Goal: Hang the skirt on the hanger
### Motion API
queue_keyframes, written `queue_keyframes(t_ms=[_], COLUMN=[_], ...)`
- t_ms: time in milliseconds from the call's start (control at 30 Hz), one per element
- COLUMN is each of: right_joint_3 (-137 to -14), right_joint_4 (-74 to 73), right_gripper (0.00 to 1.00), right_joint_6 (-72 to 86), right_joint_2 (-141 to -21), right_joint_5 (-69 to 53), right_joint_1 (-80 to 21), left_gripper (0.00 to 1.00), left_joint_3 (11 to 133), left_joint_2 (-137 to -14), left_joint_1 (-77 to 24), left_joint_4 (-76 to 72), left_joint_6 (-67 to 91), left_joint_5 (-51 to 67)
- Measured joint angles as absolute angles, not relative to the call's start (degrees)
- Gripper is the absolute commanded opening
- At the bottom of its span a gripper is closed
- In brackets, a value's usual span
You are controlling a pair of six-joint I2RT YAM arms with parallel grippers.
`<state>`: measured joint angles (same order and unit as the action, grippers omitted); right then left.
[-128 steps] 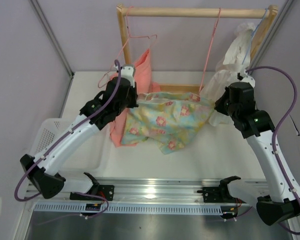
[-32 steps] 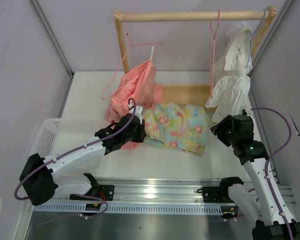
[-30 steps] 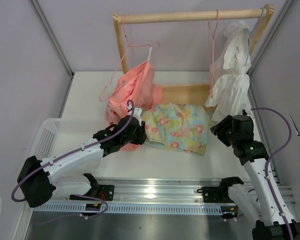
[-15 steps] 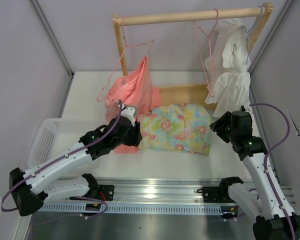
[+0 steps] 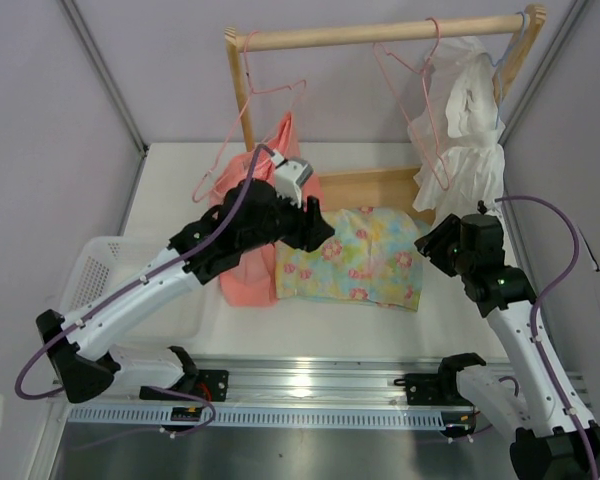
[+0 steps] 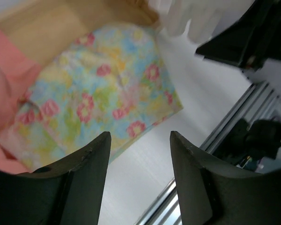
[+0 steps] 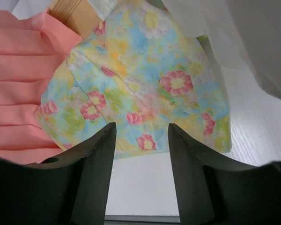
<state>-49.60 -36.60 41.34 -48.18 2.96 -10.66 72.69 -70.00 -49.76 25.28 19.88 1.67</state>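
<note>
The floral skirt [image 5: 355,258] lies spread flat on the table in front of the wooden rack. Its hanger [image 5: 412,95], thin and pale pink, hangs bare and tilted from the rod. My left gripper [image 5: 318,228] hovers open over the skirt's left part, holding nothing. In the left wrist view the skirt [image 6: 103,103] lies beyond the open left gripper [image 6: 139,136]. My right gripper [image 5: 428,244] stands open at the skirt's right edge. In the right wrist view the skirt [image 7: 145,89] shows past the empty right gripper [image 7: 141,126].
A salmon garment [image 5: 255,250] on another pink hanger [image 5: 270,95] drapes onto the table left of the skirt. A white garment [image 5: 468,120] hangs at the right of the rod [image 5: 380,32]. A white basket [image 5: 100,280] sits left; a metal rail [image 5: 320,385] runs along the front.
My left gripper opened, let go of the skirt's left edge and rose up and to the right. The skirt now lies flat. The bare hanger's lower end swung rightward.
</note>
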Motion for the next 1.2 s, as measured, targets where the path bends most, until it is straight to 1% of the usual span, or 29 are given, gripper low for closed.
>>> queue_keyframes(t_ms=[133,233,433,533,700,933,1033,1100,1200], right_joint_3=[-49.6,-49.6,-49.6,-49.6,-49.6,-50.8,-54.5,-58.8,-66.8], right_joint_4=[-36.6,-36.6,-37.0,-37.5,-38.8,-41.2,-43.3,-43.9,-44.6], right_gripper=[0.52,0.53,0.53,0.53,0.53,0.53,0.54,0.54,0.55], right_joint_6=[40.8,40.5,40.5,40.4,40.1,37.1,34.9,33.7,32.3], right_joint_2=[-48.2,-48.2,-47.3,-46.6,-45.1,-43.2,-42.3,-42.0,-43.3], right_joint_5=[3.0,3.0,2.9,2.9,2.5,1.3,-1.1,-3.5,-6.6], right_joint_1=[-11.7,-12.7,-14.0,-14.3,-14.8,-15.4,-16.3,-16.7,-17.1], left_gripper=[0.65,0.66,0.73,0.76,0.79,0.81,0.81,0.80,0.79], left_joint_3=[85.3,96.3,126.8,135.1,136.5,135.4,131.5,126.5,124.1], left_joint_2=[-75.6,-82.0,-103.3,-112.1,-120.7,-124.4,-122.4,-119.7,-118.3], left_joint_1=[-49.8,-49.8,-51.1,-52.6,-53.9,-54.8,-55.0,-54.9,-54.7], left_joint_4=[21.5,17.5,14.5,11.4,3.6,-5.8,-9.1,-10.6,-10.8], left_joint_6=[20.3,21.1,21.9,20.9,18.4,14.2,13.0,12.9,13.0], left_joint_5=[0.3,-3.0,-14.3,-20.7,-26.2,-29.4,-31.0,-31.5,-31.4])
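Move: The empty pink hanger hangs about 25 cm ahead of the left hand, 15 cm to its right and some 18 cm above. The white garment hangs roughly 7 cm farther right than that hanger and about 13 cm lower; the salmon garment is 12 cm ahead of the left hand, 9 cm to its left and 10 cm below. From the right hand, the empty hanger is some 22 cm ahead, 3 cm left and 28 cm up; the flowered skirt lies 11 cm left, 1 cm ahead, 20 cm down. Forward, up and to the right, the empty left hand sweeps over the rear of the skirt to the empty hanger, climbing about 22 cm before sinking some 6 cm, its fingers tipping up, turning counter-clockwise about 30 degrees and opening wider. The right hand, empty and half open, eases back and left, then rises quickly about 12 cm, fingers tipping up. ##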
